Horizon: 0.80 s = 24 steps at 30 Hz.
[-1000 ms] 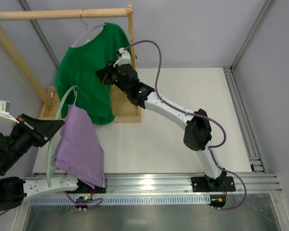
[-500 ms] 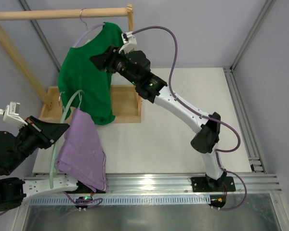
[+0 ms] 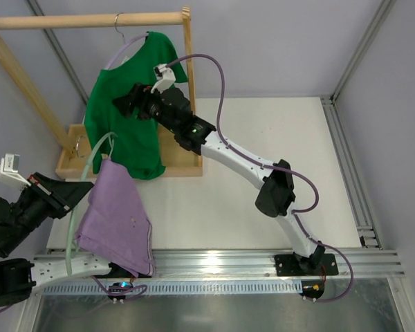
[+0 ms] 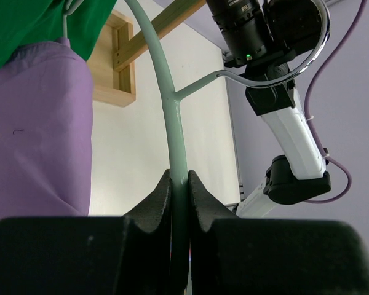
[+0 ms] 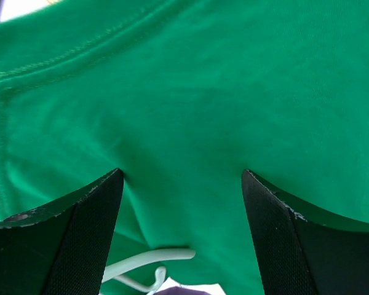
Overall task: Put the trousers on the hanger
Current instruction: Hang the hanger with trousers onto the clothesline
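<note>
The lilac trousers [image 3: 117,214] hang draped over the pale mint-green hanger [image 3: 83,183], held up at the left over the table's near edge. My left gripper [image 3: 79,187] is shut on the hanger's thin bar [image 4: 175,135]; the trousers [image 4: 37,129] fill the left of the left wrist view. My right gripper [image 3: 124,105] is open, its fingers pressed against the bright green top [image 3: 124,111] on the rack. In the right wrist view the hanger's hook tip [image 5: 154,258] shows low between the open fingers, in front of the green top [image 5: 190,104].
A wooden rack with a top rail [image 3: 83,19] and a base frame [image 3: 173,149] stands at the back left; the green top hangs from it on a metal-hooked hanger [image 3: 117,28]. The pale table [image 3: 263,173] lies right of the rack, a metal track [image 3: 346,166] on its right side.
My right gripper moved from the rack's post leftward onto the green top. My left gripper with hanger and trousers rose slightly, then shifted a little back left.
</note>
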### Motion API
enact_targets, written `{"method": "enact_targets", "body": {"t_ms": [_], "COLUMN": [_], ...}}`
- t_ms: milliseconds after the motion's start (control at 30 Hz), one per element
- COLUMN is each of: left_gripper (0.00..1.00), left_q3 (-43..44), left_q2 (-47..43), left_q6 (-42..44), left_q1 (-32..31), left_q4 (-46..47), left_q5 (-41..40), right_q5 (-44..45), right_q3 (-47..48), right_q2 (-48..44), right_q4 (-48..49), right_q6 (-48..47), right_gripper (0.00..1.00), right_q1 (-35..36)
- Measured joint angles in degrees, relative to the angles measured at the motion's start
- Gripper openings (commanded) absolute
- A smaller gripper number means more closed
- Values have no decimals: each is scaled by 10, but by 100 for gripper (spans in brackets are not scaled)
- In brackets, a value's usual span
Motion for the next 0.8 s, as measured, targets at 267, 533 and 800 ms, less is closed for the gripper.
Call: {"method": "enact_targets", "body": {"t_ms": [267, 533, 800], "left_gripper": [0, 0, 0], "left_q3": [-1, -1, -1], "left_q2": [-8, -13, -15], "left_q6": [4, 4, 4], "left_q1": [-2, -5, -17], "left_q4": [0, 0, 0], "left_q5": [0, -2, -7], "right_q5": [4, 4, 17], "right_q3": [14, 17, 42], "right_q2": [31, 42, 76], "right_q4": [34, 74, 83], "right_q6": [3, 5, 12], "right_gripper": [76, 76, 12], "right_q1": [8, 25, 31]}}
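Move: The green shirt hangs right in front of the right hand's open fingers, its middle about 3 cm ahead, 4 cm left and 4 cm below. The clothesline runs some 8 cm ahead, 5 cm left and 18 cm above. The trousers' hanger tip is about 6 cm back, 2 cm left and 5 cm below; the trousers are around 18 cm back, 3 cm left and 18 cm below. From the left hand the shirt lies about 28 cm ahead, 2 cm right and 5 cm below. The right fingers come onto the green shirt's hanging cloth and close to about half their opening, gathering a fold between the tips. To get there the hand pushes leftward about 4 cm into the shirt, drawing back slightly on the way and sinking a little at the end. The left hand keeps its grip on the trousers' hanger, nearly still. ##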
